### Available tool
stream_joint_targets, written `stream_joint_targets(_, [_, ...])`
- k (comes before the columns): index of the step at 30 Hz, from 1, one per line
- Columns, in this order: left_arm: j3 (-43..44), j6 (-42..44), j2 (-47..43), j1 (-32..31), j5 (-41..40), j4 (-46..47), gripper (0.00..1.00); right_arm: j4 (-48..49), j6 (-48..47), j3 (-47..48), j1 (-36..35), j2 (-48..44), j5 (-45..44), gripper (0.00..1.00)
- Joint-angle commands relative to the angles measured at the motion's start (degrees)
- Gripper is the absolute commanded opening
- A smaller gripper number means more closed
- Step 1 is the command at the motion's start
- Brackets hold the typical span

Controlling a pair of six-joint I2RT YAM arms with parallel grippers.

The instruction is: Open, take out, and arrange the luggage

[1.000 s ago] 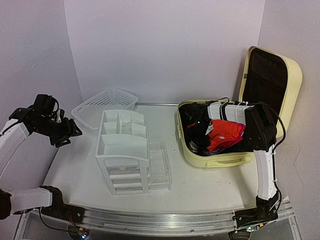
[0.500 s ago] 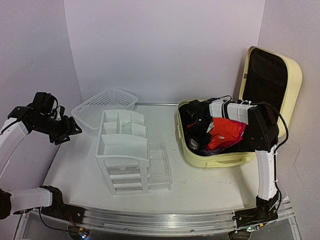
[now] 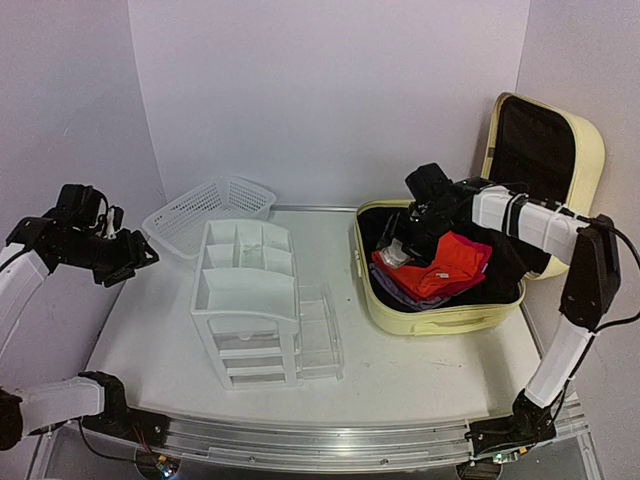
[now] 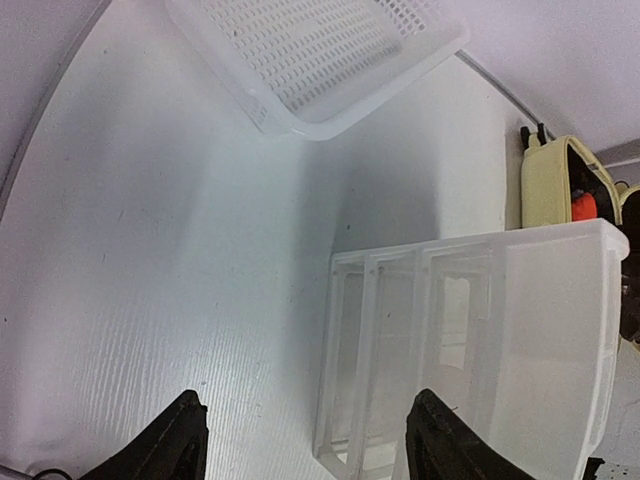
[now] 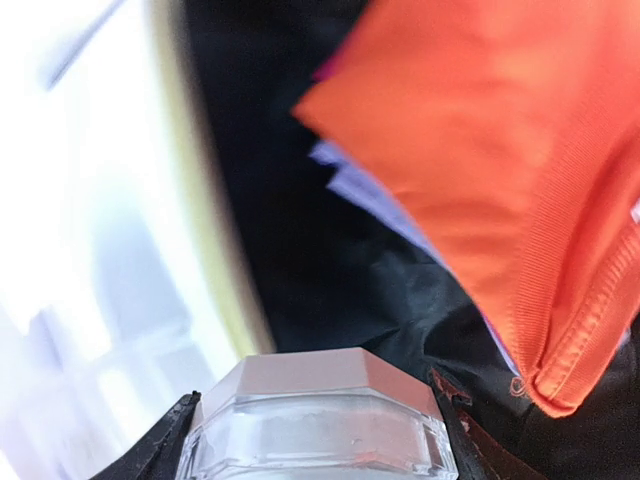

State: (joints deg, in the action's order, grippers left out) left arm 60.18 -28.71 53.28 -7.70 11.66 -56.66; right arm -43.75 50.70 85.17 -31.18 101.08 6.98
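The luggage [image 3: 440, 318], a pale yellow hard-shell case, lies open at the right with its lid [image 3: 540, 150] standing up. Inside are an orange garment [image 3: 445, 265] and dark and purple clothes. My right gripper [image 3: 400, 250] hangs over the case's left part, shut on a clear faceted jar [image 5: 320, 420] with a pinkish lid. In the right wrist view the orange garment [image 5: 500, 170] and black lining [image 5: 270, 220] lie beyond the jar. My left gripper [image 3: 135, 258] hovers open and empty at the far left; its wrist view catches the luggage's edge [image 4: 545, 185].
A white drawer organizer [image 3: 250, 300] stands mid-table with one drawer [image 3: 320, 335] pulled out to its right. A white mesh basket [image 3: 205, 212] sits behind it, leaning toward the back wall. The left wrist view shows the basket [image 4: 320, 60] and organizer [image 4: 480, 340] over bare table.
The right arm has stretched out and risen over the case, uncovering the clothes, and its jaws have closed on the jar. The left arm rose slightly.
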Motion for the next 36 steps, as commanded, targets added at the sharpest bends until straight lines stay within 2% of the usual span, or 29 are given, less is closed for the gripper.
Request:
stream_joint_targets(1, [-1.43, 2.97, -6.57, 0.16, -2.15, 6.46, 0.69, 15.48, -24.27, -7.41, -0.09, -7.24, 13.63, 0.57])
stream_joint_targets(5, [-6.60, 3.49, -13.06, 0.15, -0.19, 12.71, 0.69, 19.31, -33.98, -10.14, -0.30, -9.26, 27.42, 0.58])
stream_joint_targets(10, [-9.55, 1.93, -17.39, 0.16, 4.61, 18.67, 0.70, 16.99, -37.91, -9.46, -2.09, -9.16, 36.41, 0.58])
stream_joint_targets(15, [-9.04, 3.60, -19.26, 0.15, 8.24, 19.04, 0.69, 14.92, -49.12, -13.13, -6.44, -10.61, 36.86, 0.59])
stream_joint_targets(20, [-10.43, 1.82, -22.40, 0.15, 8.49, 19.05, 0.70, 14.48, -55.74, -12.43, -9.87, -6.78, 37.76, 0.59])
stream_joint_targets(33, [-12.50, 1.74, -26.22, 0.15, 10.39, 17.43, 0.70, 22.69, -56.71, -11.46, -14.99, 3.38, 30.69, 0.58])
stream_joint_targets(36, [-13.17, 1.36, -26.76, 0.15, 10.61, 17.20, 0.70, 25.09, -55.30, -11.50, -15.17, 5.14, 31.39, 0.59])
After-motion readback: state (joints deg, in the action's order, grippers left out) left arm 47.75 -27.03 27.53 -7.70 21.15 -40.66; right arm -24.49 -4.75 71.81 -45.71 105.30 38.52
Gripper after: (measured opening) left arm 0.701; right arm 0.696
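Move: The right hand, over the open suitcase, already holds a clear plastic container. The open clear drawer it is taken to lies about 16 cm to its left, 15 cm back and 12 cm below. The white drawer unit's middle is some 30 cm left and 12 cm back; the red cloth is about 10 cm right and 3 cm back, 9 cm down. From the left hand the drawer lies roughly 37 cm right, 7 cm back and 20 cm below. Right hand swings the container some 14 cm back and left, counter-clockwise, then down towards the drawer; left rises. ##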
